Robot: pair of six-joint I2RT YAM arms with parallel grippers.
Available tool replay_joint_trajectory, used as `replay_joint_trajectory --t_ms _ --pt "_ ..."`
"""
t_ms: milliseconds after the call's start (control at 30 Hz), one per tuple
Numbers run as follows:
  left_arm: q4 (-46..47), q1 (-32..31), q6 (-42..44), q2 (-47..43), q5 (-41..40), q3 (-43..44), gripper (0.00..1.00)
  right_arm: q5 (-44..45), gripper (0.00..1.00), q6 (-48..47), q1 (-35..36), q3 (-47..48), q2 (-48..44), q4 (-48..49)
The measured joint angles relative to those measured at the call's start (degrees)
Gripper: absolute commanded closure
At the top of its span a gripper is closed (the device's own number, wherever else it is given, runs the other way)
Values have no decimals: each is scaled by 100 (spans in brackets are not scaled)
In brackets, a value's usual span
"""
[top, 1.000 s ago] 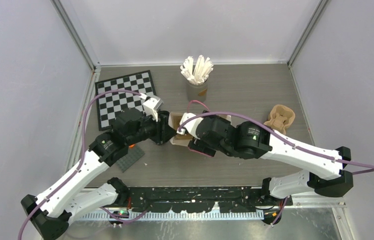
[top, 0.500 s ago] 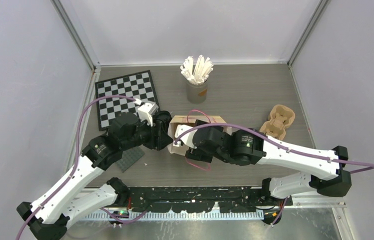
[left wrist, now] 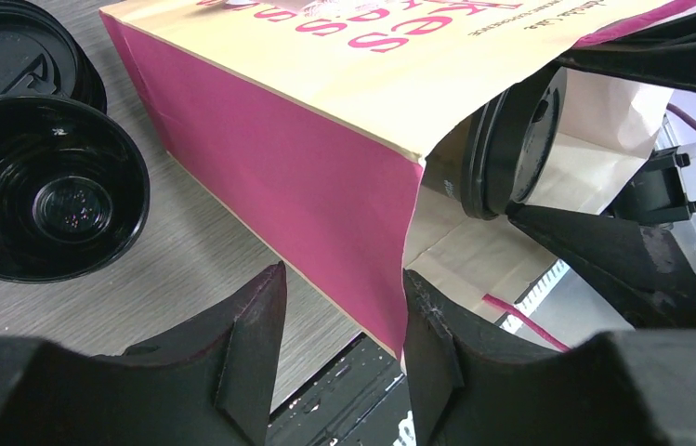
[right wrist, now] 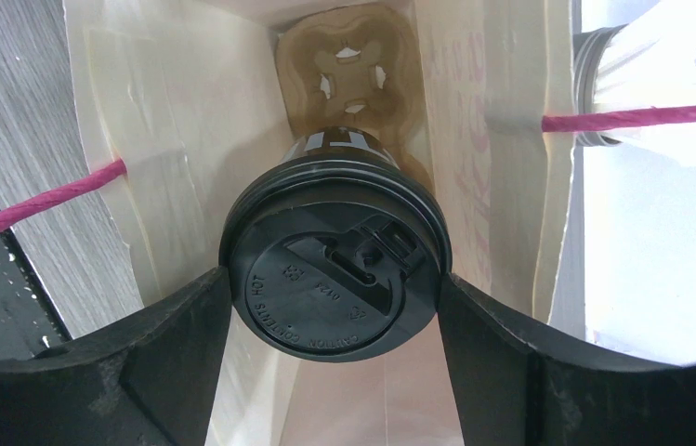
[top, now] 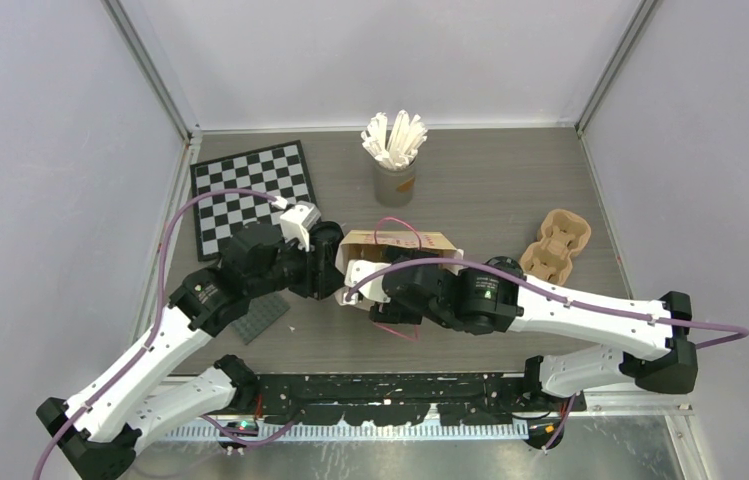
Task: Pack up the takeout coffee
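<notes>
The pink paper bag (top: pixel 400 243) stands tilted, its mouth toward the arms. My right gripper (right wrist: pixel 333 283) is shut on a black takeout coffee cup (right wrist: pixel 339 246), its fingers pressing both sides of the lid. The cup sits just inside the bag mouth (left wrist: pixel 511 130). A brown pulp carrier (right wrist: pixel 348 65) fills the bag's far end. My left gripper (left wrist: pixel 339 279) is open at the mouth's left corner; the pink side wall (left wrist: pixel 279 158) rests against one finger and stands apart from the other. Two more black round cup tops (left wrist: pixel 46 186) sit left of the bag.
A second brown carrier (top: pixel 558 243) lies at the right. A grey cup of white wrapped sticks (top: pixel 395 150) stands behind the bag. A checkerboard (top: pixel 250 195) lies at the back left, a small grey plate (top: pixel 260 315) under the left arm.
The bag now tilts toward the arms. My right gripper has shifted left and nearer with the cup. My left jaws have widened off the bag's edge.
</notes>
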Motion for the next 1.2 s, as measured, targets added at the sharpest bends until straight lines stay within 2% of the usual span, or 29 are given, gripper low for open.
replay_joint_trajectory --t_ms 567,733,967,1033,1200 --pt "35 0 -153 -20 -28 11 48 -157 27 -308 0 -348 -243 229" --pt "175 0 -284 -208 -111 7 58 -155 27 -317 2 -356 -245 234" --pt "297 0 -385 -264 -48 -72 93 -216 25 -387 7 -361 -258 221" --pt "385 0 -396 -289 22 -149 100 -219 25 -470 11 -354 -258 168" --pt "527 0 -350 -304 289 -256 100 -92 24 -776 9 -343 -258 142"
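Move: The left hand's half-open fingers straddle the rim of the paper bag's pink left side, about 2 cm to its right and 1 cm ahead; the empty black cup stands roughly 8 cm ahead, 5 cm left and 14 cm below. The right hand already holds the lidded coffee in the bag's mouth; the tray in the bag's bottom is about 7 cm ahead, 5 cm left and 13 cm below. The left hand rises about 2 cm, then shuts its half-open fingers on the bag's pink left rim. ##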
